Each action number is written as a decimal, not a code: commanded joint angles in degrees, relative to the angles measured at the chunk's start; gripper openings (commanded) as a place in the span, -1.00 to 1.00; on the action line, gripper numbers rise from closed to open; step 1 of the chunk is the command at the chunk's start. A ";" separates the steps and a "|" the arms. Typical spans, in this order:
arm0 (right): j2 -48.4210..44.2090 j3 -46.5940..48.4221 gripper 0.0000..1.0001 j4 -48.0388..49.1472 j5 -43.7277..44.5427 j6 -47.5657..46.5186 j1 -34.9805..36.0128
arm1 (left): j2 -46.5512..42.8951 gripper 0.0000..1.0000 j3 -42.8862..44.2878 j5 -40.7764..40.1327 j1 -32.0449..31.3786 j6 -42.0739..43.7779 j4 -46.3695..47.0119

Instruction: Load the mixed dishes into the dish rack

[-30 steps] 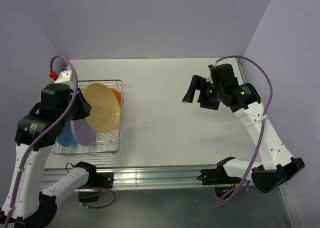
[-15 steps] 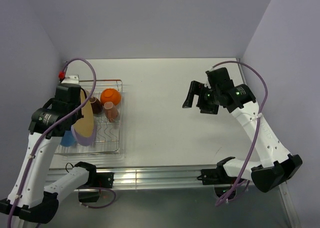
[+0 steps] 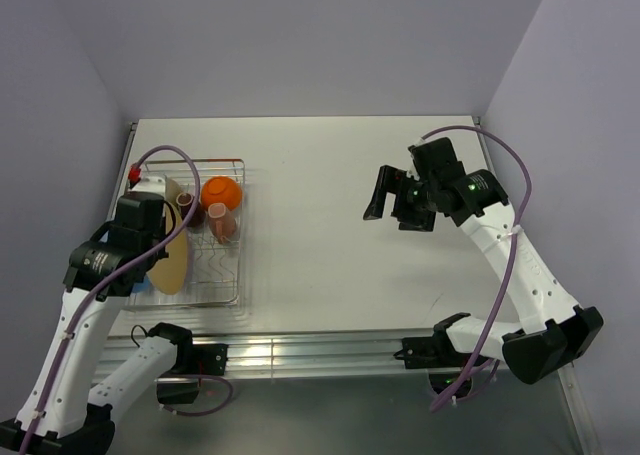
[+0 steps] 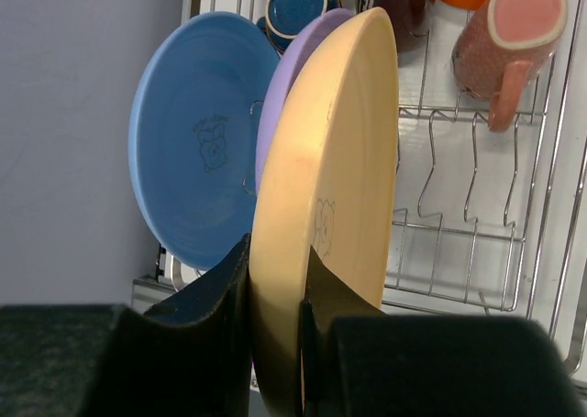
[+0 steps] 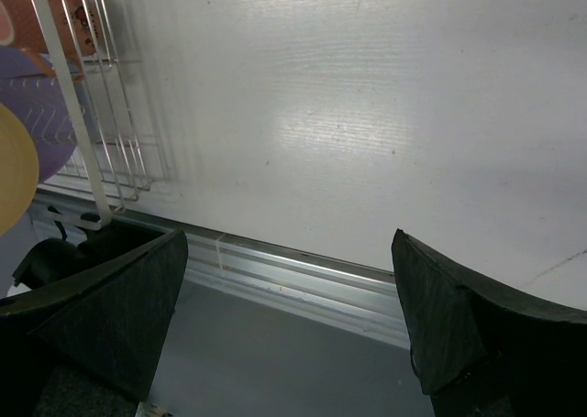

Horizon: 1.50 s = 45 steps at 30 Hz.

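My left gripper (image 4: 275, 307) is shut on the rim of the tan plate (image 4: 335, 188), which stands on edge inside the silver dish rack (image 3: 228, 275). The lilac plate (image 4: 292, 78) leans right behind it, and the blue plate (image 4: 193, 142) behind that. A dark blue mug (image 4: 298, 0), a dark brown mug (image 4: 399, 0), the orange-outside bowl (image 3: 221, 191) and a pinkish-orange mug (image 4: 509, 37) sit at the rack's far end. The cream bowl is hidden. In the top view the tan plate (image 3: 175, 260) stands in the rack's left part. My right gripper (image 3: 385, 197) is open and empty above the table at the right.
The rack stands by the table's left edge, close to the left wall (image 3: 50, 175). The metal rail (image 3: 320, 350) runs along the table's near edge. The rack's near corner (image 5: 92, 115) shows at the upper left of the right wrist view.
My left gripper has turned the tan plate from face-up to on edge and lowered it into the rack beside the lilac plate. My right arm has hardly moved.
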 commanded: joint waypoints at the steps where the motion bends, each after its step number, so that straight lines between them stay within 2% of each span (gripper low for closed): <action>1: -0.72 -0.68 0.99 1.84 -0.36 -0.65 0.02 | -0.32 -1.00 -1.37 1.70 0.25 1.77 3.61; 11: -1.34 -0.95 0.99 1.66 -0.27 -0.57 0.02 | 3.11 -1.00 -2.08 2.67 0.34 3.18 5.28; 26: -1.52 -0.86 0.99 0.96 0.17 -0.65 0.02 | 17.16 -1.00 0.11 2.93 1.13 1.77 3.70; 38: -1.25 -0.60 0.99 0.17 0.79 -0.74 0.02 | 13.49 -1.00 0.65 0.82 3.33 1.07 3.88; 45: -0.90 -0.51 0.99 0.17 0.35 -0.83 0.02 | 14.71 -1.00 1.61 -1.54 3.94 0.19 1.95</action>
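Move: The left hand holds the yellow plate upright; its place, the rack slot just right of the purple plate, lies about 5 cm ahead, 1 cm right and 12 cm below. The purple plate stands 5 cm ahead and 2 cm left, the blue one 4 cm ahead and 9 cm left. The pink mug is some 15 cm ahead and 11 cm right. From the idle right hand that slot is roughly 52 cm left, level fore-and-aft and 12 cm below. Still pinching the yellow plate by its rim, the left hand lowers it about 2.5 cm while easing slightly right, then carries it forward beside the purple plate, roughly 5 cm in all, before settling back a touch. The wrist tips some 5 to 10 degrees further down; the fingers keep their hold. ##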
